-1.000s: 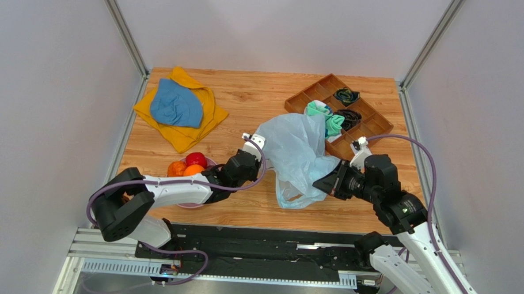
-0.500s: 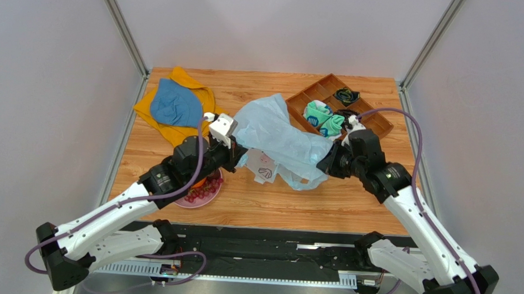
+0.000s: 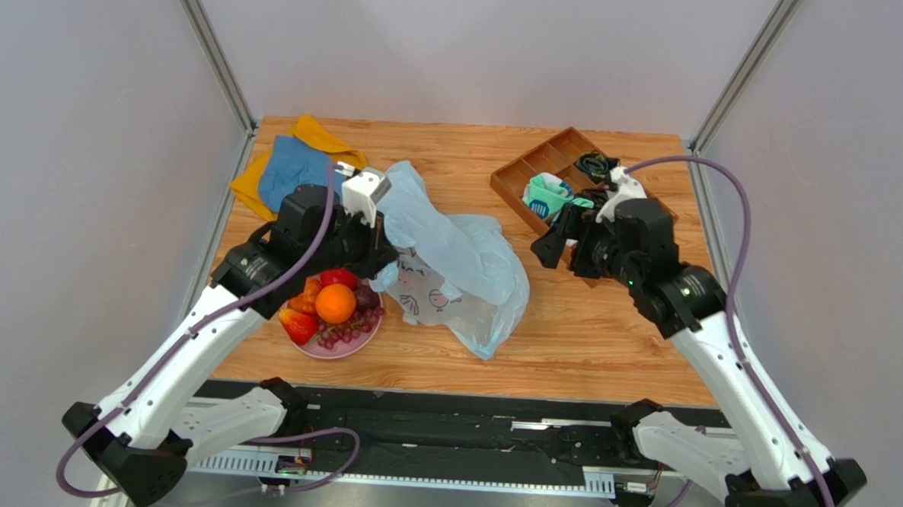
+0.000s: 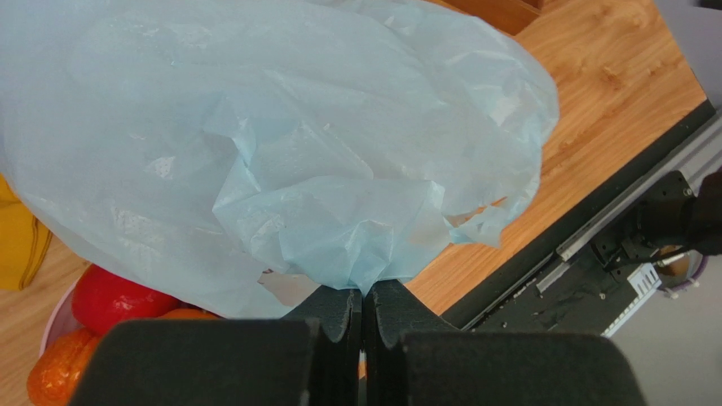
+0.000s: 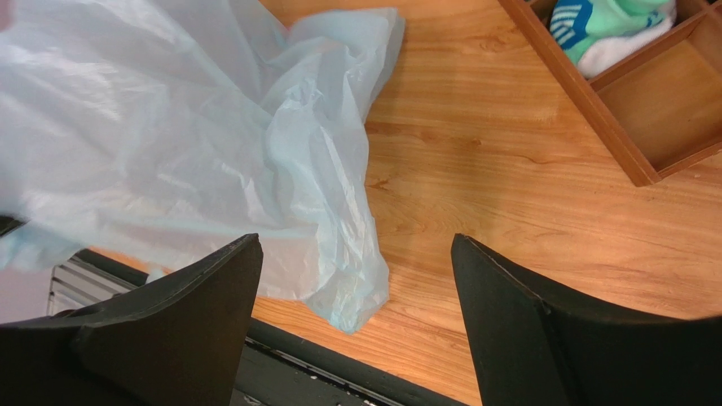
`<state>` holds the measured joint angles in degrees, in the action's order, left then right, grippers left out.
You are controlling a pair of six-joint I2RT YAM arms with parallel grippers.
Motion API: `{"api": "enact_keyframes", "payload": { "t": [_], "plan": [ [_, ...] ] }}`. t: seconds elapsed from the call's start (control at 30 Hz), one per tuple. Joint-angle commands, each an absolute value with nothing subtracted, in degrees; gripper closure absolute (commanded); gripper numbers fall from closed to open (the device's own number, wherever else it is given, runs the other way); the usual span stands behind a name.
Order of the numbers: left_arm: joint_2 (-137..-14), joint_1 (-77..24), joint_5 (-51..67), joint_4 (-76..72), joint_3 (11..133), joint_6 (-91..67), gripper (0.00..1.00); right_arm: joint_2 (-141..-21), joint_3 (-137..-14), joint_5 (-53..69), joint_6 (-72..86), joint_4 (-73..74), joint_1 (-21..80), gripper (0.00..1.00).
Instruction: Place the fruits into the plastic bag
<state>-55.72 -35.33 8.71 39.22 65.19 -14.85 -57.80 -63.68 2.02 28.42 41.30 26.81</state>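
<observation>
The pale blue plastic bag (image 3: 456, 259) lies crumpled on the table, its left end lifted. My left gripper (image 3: 379, 241) is shut on a pinch of the plastic bag (image 4: 280, 144), seen between the closed fingers of the left gripper (image 4: 364, 296). The fruits sit on a pink plate (image 3: 355, 343) just left of the bag: an orange (image 3: 335, 303), a red apple (image 3: 337, 278) and grapes (image 3: 344, 331). The bag partly hides the apple (image 4: 110, 296) in the left wrist view. My right gripper (image 3: 562, 249) stands open to the bag's right, with nothing in the right gripper (image 5: 356, 241).
A wooden divided tray (image 3: 517, 176) with socks stands at the back right, close behind the right gripper. A blue cloth on a yellow cloth (image 3: 294, 172) lies at the back left. A black rail (image 3: 449, 419) runs along the table's near edge.
The right gripper let go of the bag, opened wide and moved toward the far side of the table. The left gripper pulled the bag leftward, and the bag's free end sank onto the table.
</observation>
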Motion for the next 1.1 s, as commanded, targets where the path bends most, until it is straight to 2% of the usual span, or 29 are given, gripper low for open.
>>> {"api": "enact_keyframes", "payload": {
  "t": [0.0, 0.13, 0.23, 0.27, 0.47, 0.7, 1.07],
  "plan": [
    [-59.06, -28.40, 20.29, 40.97, 66.27, -12.92, 1.00, -48.37, -61.54, 1.57, 27.86, 38.76, 27.51, 0.13],
    [-61.87, -25.76, 24.25, 38.85, 68.28, -11.34, 1.00, -45.27, -59.07, 2.81, 29.79, 37.36, 32.59, 0.16],
    [-63.98, -24.27, 24.96, 38.50, 70.74, -9.42, 1.00, -45.96, -57.92, 0.10, 31.37, 34.47, 40.93, 0.16],
    [-64.94, -23.74, 25.40, 38.06, 71.01, -8.80, 1.00, -46.49, -57.83, -4.18, 31.64, 33.50, 46.35, 0.16],
    [-67.59, -17.76, 29.53, 37.80, 71.46, -8.26, 1.00, -57.99, -60.29, -16.15, 31.90, 26.64, 64.13, 0.16],
    [-65.75, -13.80, 26.38, 36.83, 67.25, -8.53, 1.00, -74.16, -64.06, -14.94, 34.36, 15.56, 68.11, 0.14],
    [-64.51, -11.78, 16.17, 38.58, 66.36, -6.59, 1.00, -99.39, -82.43, -10.55, 32.26, 12.39, 69.08, 0.12]
  ]
}}
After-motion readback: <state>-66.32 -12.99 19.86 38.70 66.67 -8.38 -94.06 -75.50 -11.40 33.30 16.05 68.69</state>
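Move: The orange on the fruit plate lies about 36 cm to the right hand's left, 2 cm nearer the base and some 15 cm below; the dark plum sits 5 cm right of the orange and 2 cm farther out, the grapes 3 cm right and 3 cm nearer, the red fruit about 5 cm beyond the orange. From the left hand, already pinching the plastic bag, the orange is roughly 12 cm left, 4 cm ahead, 18 cm down. Swing the open right gripper some 28 cm left to the fruit plate: lift slightly and draw back about 10 cm first, then sink and ease forward again, turning nearly 30 degrees counter-clockwise. Keep the left fingers pinched on the bag and carry it about 8 cm forward and 7 cm left, sinking a little, to the plate's far side. ##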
